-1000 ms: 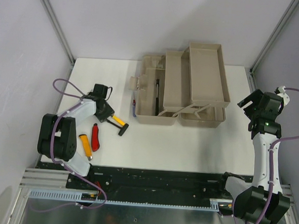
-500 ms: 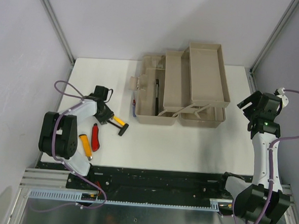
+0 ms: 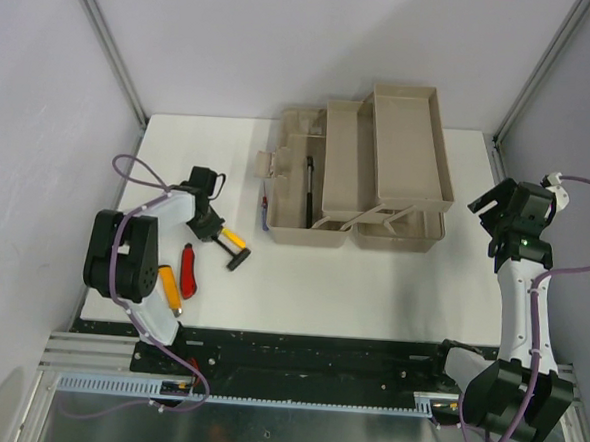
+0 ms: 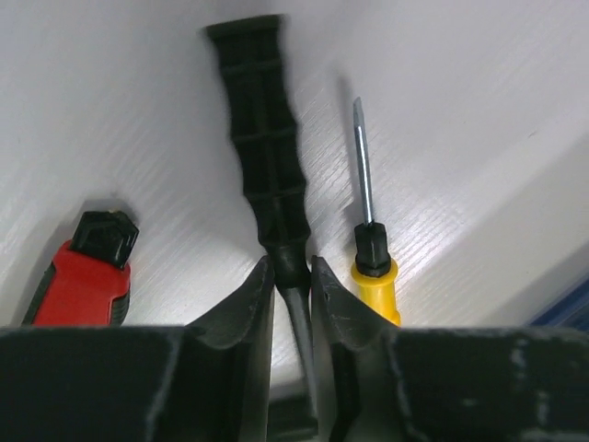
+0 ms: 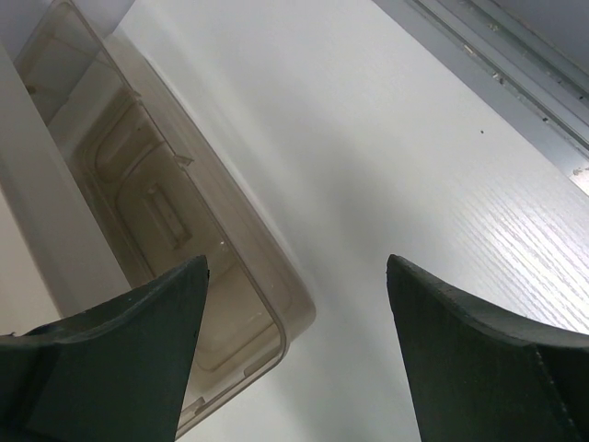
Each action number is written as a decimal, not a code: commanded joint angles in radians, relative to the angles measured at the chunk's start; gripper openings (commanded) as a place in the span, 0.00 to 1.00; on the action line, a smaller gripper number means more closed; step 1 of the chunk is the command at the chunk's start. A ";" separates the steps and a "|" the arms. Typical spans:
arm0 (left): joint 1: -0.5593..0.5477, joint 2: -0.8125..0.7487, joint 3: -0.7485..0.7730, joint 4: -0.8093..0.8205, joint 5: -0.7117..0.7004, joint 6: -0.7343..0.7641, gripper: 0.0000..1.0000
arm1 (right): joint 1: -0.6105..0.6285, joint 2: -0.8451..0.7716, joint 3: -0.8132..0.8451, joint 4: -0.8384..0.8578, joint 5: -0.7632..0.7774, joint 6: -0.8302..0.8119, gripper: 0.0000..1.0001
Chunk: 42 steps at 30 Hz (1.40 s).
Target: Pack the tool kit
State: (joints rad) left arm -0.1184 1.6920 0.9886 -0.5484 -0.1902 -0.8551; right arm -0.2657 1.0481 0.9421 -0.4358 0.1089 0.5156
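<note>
The beige tool kit box (image 3: 304,234) stands open at the back of the table with its trays folded out; a dark tool (image 3: 308,182) lies inside. My left gripper (image 3: 217,234) is low on the table at the left, and its jaws pinch the thin neck of a black ribbed-handled tool (image 4: 265,138) at the left gripper's tips (image 4: 292,267). A yellow-handled screwdriver (image 4: 375,276) lies right beside it and a red-handled tool (image 4: 83,281) on the other side. My right gripper (image 3: 496,218) hangs open and empty by the box's right corner (image 5: 276,304).
A red tool (image 3: 188,270) and a second yellow-handled tool (image 3: 172,287) lie near the left front edge. Grey walls and metal posts close in the table on both sides. White tabletop (image 3: 371,296) stretches between the box and the arm bases.
My left jaws have closed in on the neck of the black tool, and the left arm's elbow has shifted a little. The right arm has hardly moved.
</note>
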 commanded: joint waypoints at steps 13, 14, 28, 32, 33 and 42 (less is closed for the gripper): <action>0.007 -0.092 0.042 -0.005 -0.128 0.163 0.00 | -0.004 -0.009 -0.012 0.030 0.042 -0.014 0.82; 0.007 -0.114 0.051 -0.005 -0.132 0.175 0.00 | -0.004 -0.012 -0.012 0.029 0.044 -0.015 0.82; -0.026 -0.188 0.360 -0.001 0.043 0.324 0.00 | -0.004 -0.017 -0.012 0.032 0.036 -0.021 0.82; -0.085 -0.125 0.502 0.004 0.146 0.375 0.00 | -0.004 -0.022 -0.012 0.030 0.035 -0.023 0.82; -0.101 -0.103 0.545 0.005 0.180 0.385 0.00 | -0.004 -0.024 -0.012 0.029 0.035 -0.023 0.82; -0.221 0.089 0.776 0.027 0.324 0.407 0.00 | -0.005 -0.032 -0.012 0.024 0.031 -0.020 0.82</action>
State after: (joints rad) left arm -0.2951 1.7134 1.6787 -0.5449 0.0475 -0.4881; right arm -0.2661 1.0386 0.9298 -0.4355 0.1272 0.5034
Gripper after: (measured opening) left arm 0.049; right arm 0.825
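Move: The hammer lies right at the left hand's fingertips, which straddle its handle near the middle, with the head some 8 cm to the right and 7 cm back. The yellow screwdriver is about 4 cm to the right and 1 cm ahead; the red knife is roughly 11 cm back and 6 cm left. The tool box's open left compartment is some 25 cm right, 18 cm ahead and slightly higher. From the right hand, the hammer is about 70 cm left, level fore and aft, and 21 cm below. The left fingers close the last bit onto the hammer's handle where grip meets shaft, pinching it while the hand stays low and creeps barely 2 cm left. Keeping that hold, the hand then lifts the hammer quickly, some 25 cm up and 13 cm forward, and late in the rise swings about 15 cm right towards the tool box's left compartment, fingers tilting up towards forward and the wrist turning clockwise, each by some 35 degrees. ##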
